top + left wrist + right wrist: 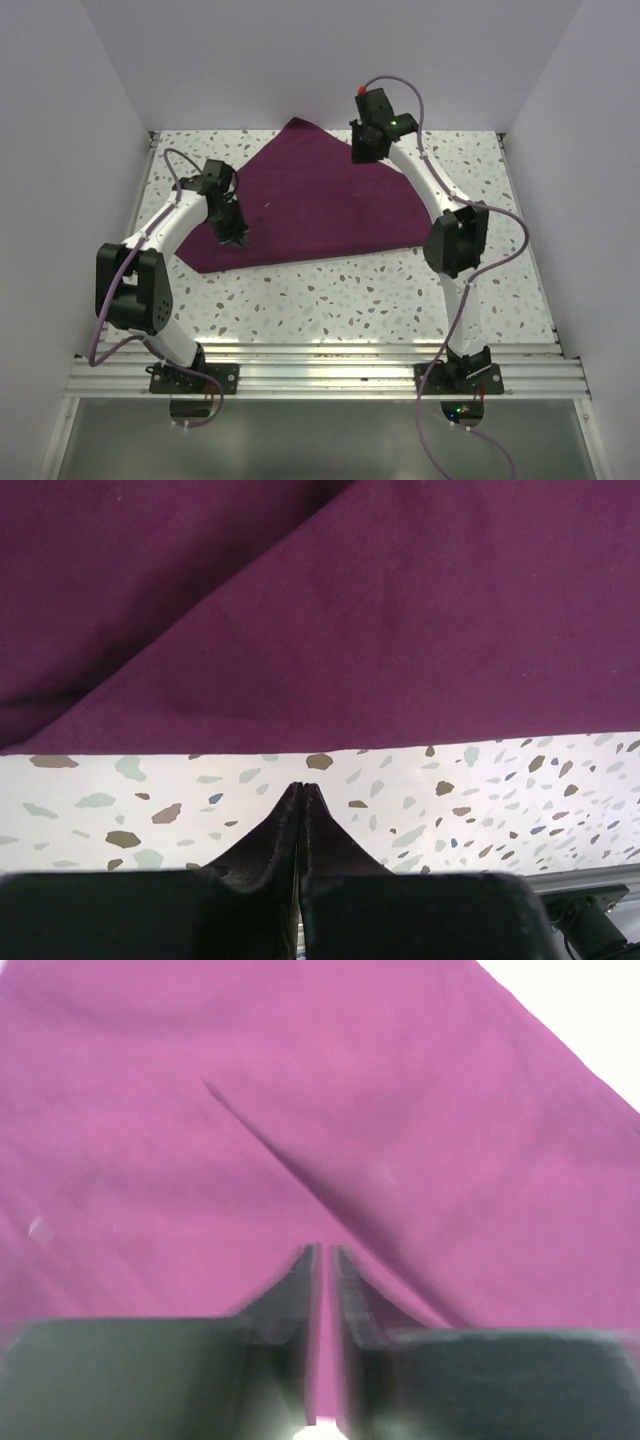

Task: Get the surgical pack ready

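The surgical pack's deep-maroon cloth [320,205] lies spread on the speckled table, folded into a rough triangle with one corner toward the back wall. My left gripper [240,240] hovers at the cloth's front-left edge. In the left wrist view its jaws [302,786] are pressed together with nothing between them, over bare table just short of the cloth's hem [400,630]. My right gripper [362,155] is high over the cloth's far right edge. The right wrist view is blurred: the jaws [325,1248] stand a narrow slit apart, and a raised crease of the cloth [150,1140] runs up to them.
The speckled tabletop [380,300] is walled in white on the left, right and back. An aluminium rail [320,370] at the near edge carries both arm bases. Purple cables loop off each arm.
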{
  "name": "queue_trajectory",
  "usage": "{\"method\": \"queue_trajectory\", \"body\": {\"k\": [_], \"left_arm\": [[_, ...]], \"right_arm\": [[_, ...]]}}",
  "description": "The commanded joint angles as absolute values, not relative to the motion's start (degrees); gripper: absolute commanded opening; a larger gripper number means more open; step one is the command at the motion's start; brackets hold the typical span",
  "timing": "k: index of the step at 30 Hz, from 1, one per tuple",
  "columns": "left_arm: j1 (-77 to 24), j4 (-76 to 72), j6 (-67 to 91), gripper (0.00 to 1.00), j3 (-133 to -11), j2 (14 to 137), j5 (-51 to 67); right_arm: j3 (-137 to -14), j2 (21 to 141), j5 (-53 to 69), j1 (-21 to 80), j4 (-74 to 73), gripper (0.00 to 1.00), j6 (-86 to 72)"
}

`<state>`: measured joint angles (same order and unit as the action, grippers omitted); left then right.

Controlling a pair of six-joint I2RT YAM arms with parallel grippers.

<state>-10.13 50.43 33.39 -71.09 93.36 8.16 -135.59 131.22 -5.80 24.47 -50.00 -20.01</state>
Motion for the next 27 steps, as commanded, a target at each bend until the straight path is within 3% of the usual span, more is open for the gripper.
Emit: {"method": "queue_trajectory", "body": {"k": [1, 3, 11, 18, 24, 27], "left_arm": [[-9.8, 51.2, 32.3, 0.0, -73.6, 96.4, 7.7], [-9.8, 52.1, 31.9, 0.0, -75.1, 98.3, 7.5], [-9.8, 54.1, 31.5, 0.0, -79.2, 104.5, 6.8], [-9.8, 55.5, 32.8, 0.0, -81.3, 102.3, 2.4], [-9.5, 56.0, 30.3, 0.0, -81.9, 99.8, 4.7], [-9.7, 57.7, 30.7, 0.0, -80.4, 101.7, 9.1]], "right_arm": [[-126.0, 122.9, -4.2, 23.7, -61.9, 0.06, -19.1], [-122.4, 119.2, -4.2, 22.9, -64.9, 0.0, -18.0], [-109.1, 112.8, -0.1, 18.5, -70.0, 0.0, -16.3], [-99.2, 109.3, -3.1, 12.9, -64.3, 0.0, -17.3], [-101.2, 109.4, 7.8, 10.2, -60.3, 0.0, -18.2], [-104.8, 113.2, 10.1, 11.3, -68.2, 0.0, -17.6]]}}
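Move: From the right gripper, high over the drape, the folded drape's near right corner lies about 22 cm to the right, 17 cm back and 16 cm below; the drape's far right tip is some 28 cm to the right, 4 cm back and as low. For the left gripper, the drape's near edge runs about 3 cm back of it and 7 cm below; the near left corner is some 12 cm left and 5 cm back. Swing the right gripper back and to the right, about 15 cm each way, sinking some 8 cm towards the drape's near right corner; shut its part-open fingers early and tip them down about 30 degrees, easing up slightly at the end. Dip the closed left gripper about 3 cm above the near edge, drifting 2 cm forward, then lift it 2 cm. ##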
